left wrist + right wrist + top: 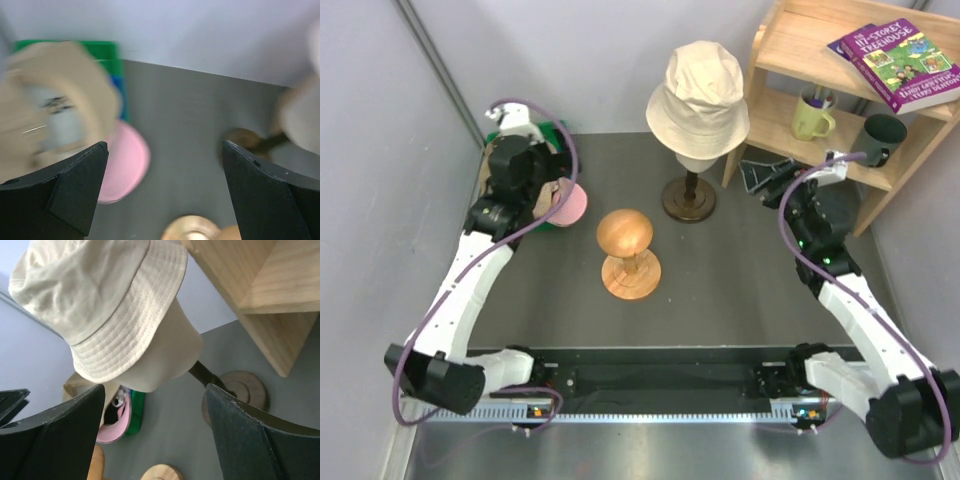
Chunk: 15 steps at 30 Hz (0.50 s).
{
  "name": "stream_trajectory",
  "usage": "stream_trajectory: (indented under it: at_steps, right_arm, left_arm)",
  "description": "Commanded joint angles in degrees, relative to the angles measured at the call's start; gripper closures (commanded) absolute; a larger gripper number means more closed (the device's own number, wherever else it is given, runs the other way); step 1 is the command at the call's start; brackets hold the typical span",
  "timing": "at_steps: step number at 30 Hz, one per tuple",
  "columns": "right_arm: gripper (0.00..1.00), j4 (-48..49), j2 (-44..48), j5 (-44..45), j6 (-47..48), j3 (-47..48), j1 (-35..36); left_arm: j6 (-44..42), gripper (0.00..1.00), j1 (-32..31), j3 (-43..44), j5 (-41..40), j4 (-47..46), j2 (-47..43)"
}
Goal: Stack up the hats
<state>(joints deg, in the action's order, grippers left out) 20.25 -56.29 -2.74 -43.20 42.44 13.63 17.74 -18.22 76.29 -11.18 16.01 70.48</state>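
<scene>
A cream bucket hat (698, 95) sits on the egg-shaped head form (692, 158) at the back middle. It also fills the top of the right wrist view as the bucket hat (100, 305). My right gripper (767, 180) stands open just right of it, and the right gripper (155, 415) has nothing between its fingers. At the back left lies a pile of caps with a pink brim (570, 204) showing. My left gripper (548, 195) hovers over that pile. In the blurred left wrist view the left gripper (165, 170) is open and empty, with a tan cap (60, 100) and the pink brim (125, 162) on its left.
A round-topped wooden stand (627, 252) stands mid-table, in front of the head form's dark base (689, 198). A green container (556, 134) lies under the caps. A wooden shelf (800, 60) at the back right holds mugs and books, close to my right arm.
</scene>
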Motion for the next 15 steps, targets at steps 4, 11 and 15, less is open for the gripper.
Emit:
stream_trajectory:
  at_steps: [4, 11, 15]
  right_arm:
    - [0.18, -10.2, 11.1, 5.8, 7.7, -3.7, 0.6]
    - [0.17, -13.7, 15.8, 6.3, 8.8, -5.2, 0.6]
    - [0.17, -13.7, 15.6, 5.9, 8.7, -5.4, 0.6]
  left_arm:
    - [0.7, 0.01, 12.9, 3.9, -12.7, 19.5, 3.0]
    - [-2.4, 0.01, 16.9, 4.6, -17.6, 19.6, 9.1]
    - [-3.7, 0.01, 17.8, 3.3, -19.7, 14.0, 11.2]
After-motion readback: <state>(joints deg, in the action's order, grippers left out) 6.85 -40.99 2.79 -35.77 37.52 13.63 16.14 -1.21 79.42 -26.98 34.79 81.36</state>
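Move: The tan cap on the green bin is what I go for. From my left hand it lies about 16 cm ahead, 15 cm to the left and some 27 cm below. The pink cap lies about 10 cm ahead, 5 cm left and 31 cm below; the bucket hat on the tall stand is about 15 cm ahead, 23 cm right and 4 cm above. From my right hand the tan cap is roughly 20 cm ahead, 50 cm left and 23 cm below. I swing my left hand about 17 cm left, then sink it some 11 cm as well, towards the tan cap, turning it some 30 degrees counter-clockwise and tipping the open fingers down; they touch nothing yet. Meanwhile I draw my right hand back about 5 cm and a little right, away from the bucket hat, sinking slightly, its fingers still open. ##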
